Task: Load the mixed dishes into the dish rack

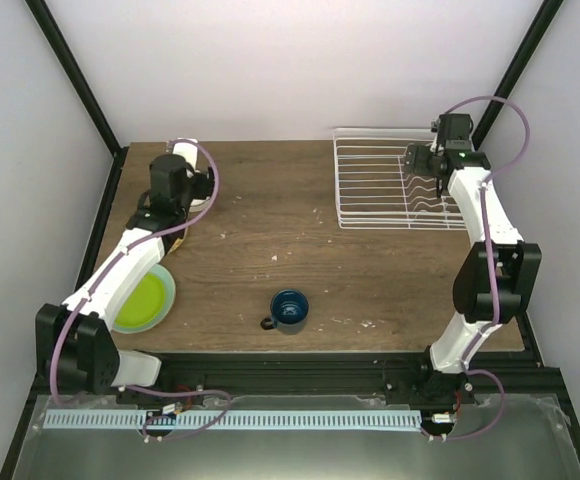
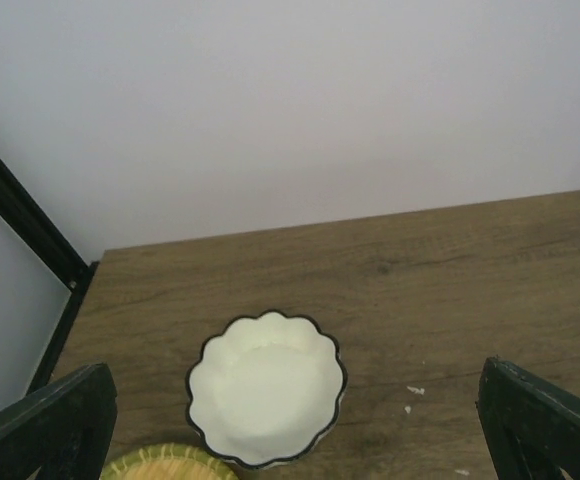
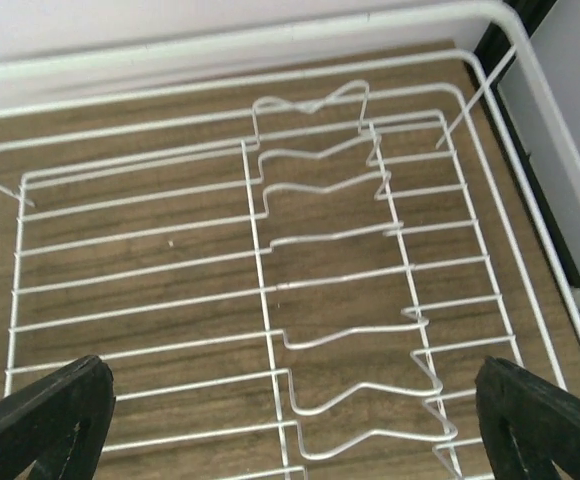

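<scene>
The cream scalloped-rim bowl (image 2: 267, 388) stands upright on the table's back left, empty, below my open left gripper (image 2: 292, 402); its fingers (image 2: 50, 425) hang wide on either side without touching it. From above, the left gripper (image 1: 190, 170) hides most of that bowl (image 1: 184, 148). My right gripper (image 1: 418, 160) hovers open over the white wire dish rack (image 1: 375, 185). In the right wrist view nothing lies on the rack's (image 3: 270, 290) wavy slots below that gripper (image 3: 290, 400). The dark blue mug (image 1: 290, 310) stands near the table's front edge. A lime-green dish (image 1: 140, 302) rests on a pale mint plate (image 1: 168, 288).
A yellowish dish with a green striped rim (image 2: 170, 463) lies just in front of the bowl, partly under the left arm (image 1: 120, 270). White crumbs (image 2: 415, 391) dot the wooden table (image 1: 270, 220). Black frame posts (image 1: 70, 75) stand at the back corners.
</scene>
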Tool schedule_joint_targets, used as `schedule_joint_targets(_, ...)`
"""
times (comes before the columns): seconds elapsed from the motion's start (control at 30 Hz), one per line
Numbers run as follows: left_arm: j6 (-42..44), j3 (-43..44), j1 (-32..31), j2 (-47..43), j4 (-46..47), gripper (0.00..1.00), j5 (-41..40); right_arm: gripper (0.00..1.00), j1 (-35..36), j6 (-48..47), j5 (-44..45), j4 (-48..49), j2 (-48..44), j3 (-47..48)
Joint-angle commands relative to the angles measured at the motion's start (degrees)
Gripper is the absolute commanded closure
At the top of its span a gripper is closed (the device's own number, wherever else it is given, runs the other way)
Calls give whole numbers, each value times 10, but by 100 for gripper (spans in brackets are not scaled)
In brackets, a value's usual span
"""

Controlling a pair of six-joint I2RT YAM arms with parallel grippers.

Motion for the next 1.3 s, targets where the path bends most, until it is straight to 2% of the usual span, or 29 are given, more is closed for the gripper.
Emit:
schedule_joint_targets(0.0, -32, 14, 10, 14, -32, 0, 32, 0, 2, 6, -9, -73, 28, 46)
schedule_joint_targets(0.33, -71, 20, 43, 19, -38, 0, 76, 0, -32, -6, -27, -78, 64, 66)
schedule_joint_targets(0.8, -80, 22, 60, 29, -50, 0, 82, 0, -64, -21, -96, -152, 202, 153)
schedule_joint_targets(1.0, -78, 28, 64, 36, -54, 0, 82, 0, -64, -26, -115, -148, 223, 151)
schedule_joint_targets(1.27, -81, 31, 66, 47, -58, 0, 85, 0, -63, -21, -75, -148, 235, 119)
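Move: The scalloped white bowl stands about 7 cm ahead of the left hand, nearly in line (1 cm left), and 25 cm below. The woven plate is some 6 cm back and 8 cm left of that hand; the green plate, 22 cm back and 12 cm left. For the empty right hand, the rack's wavy wires lie about 3 cm ahead, 4 cm right and 16 below; the dish rack's middle is 3 ahead, 2 left. Lower the open right gripper about 13 cm to the rack's wavy wires, easing some 3 cm right and a little forward partway down, and tip the fingers roughly 20 degrees steeper so they straddle the wires; then hold there. Meanwhile sink the wide-open left gripper about 4 cm towards the white bowl, drifting 2.5 cm left and levelling its roll, without touching the bowl. ##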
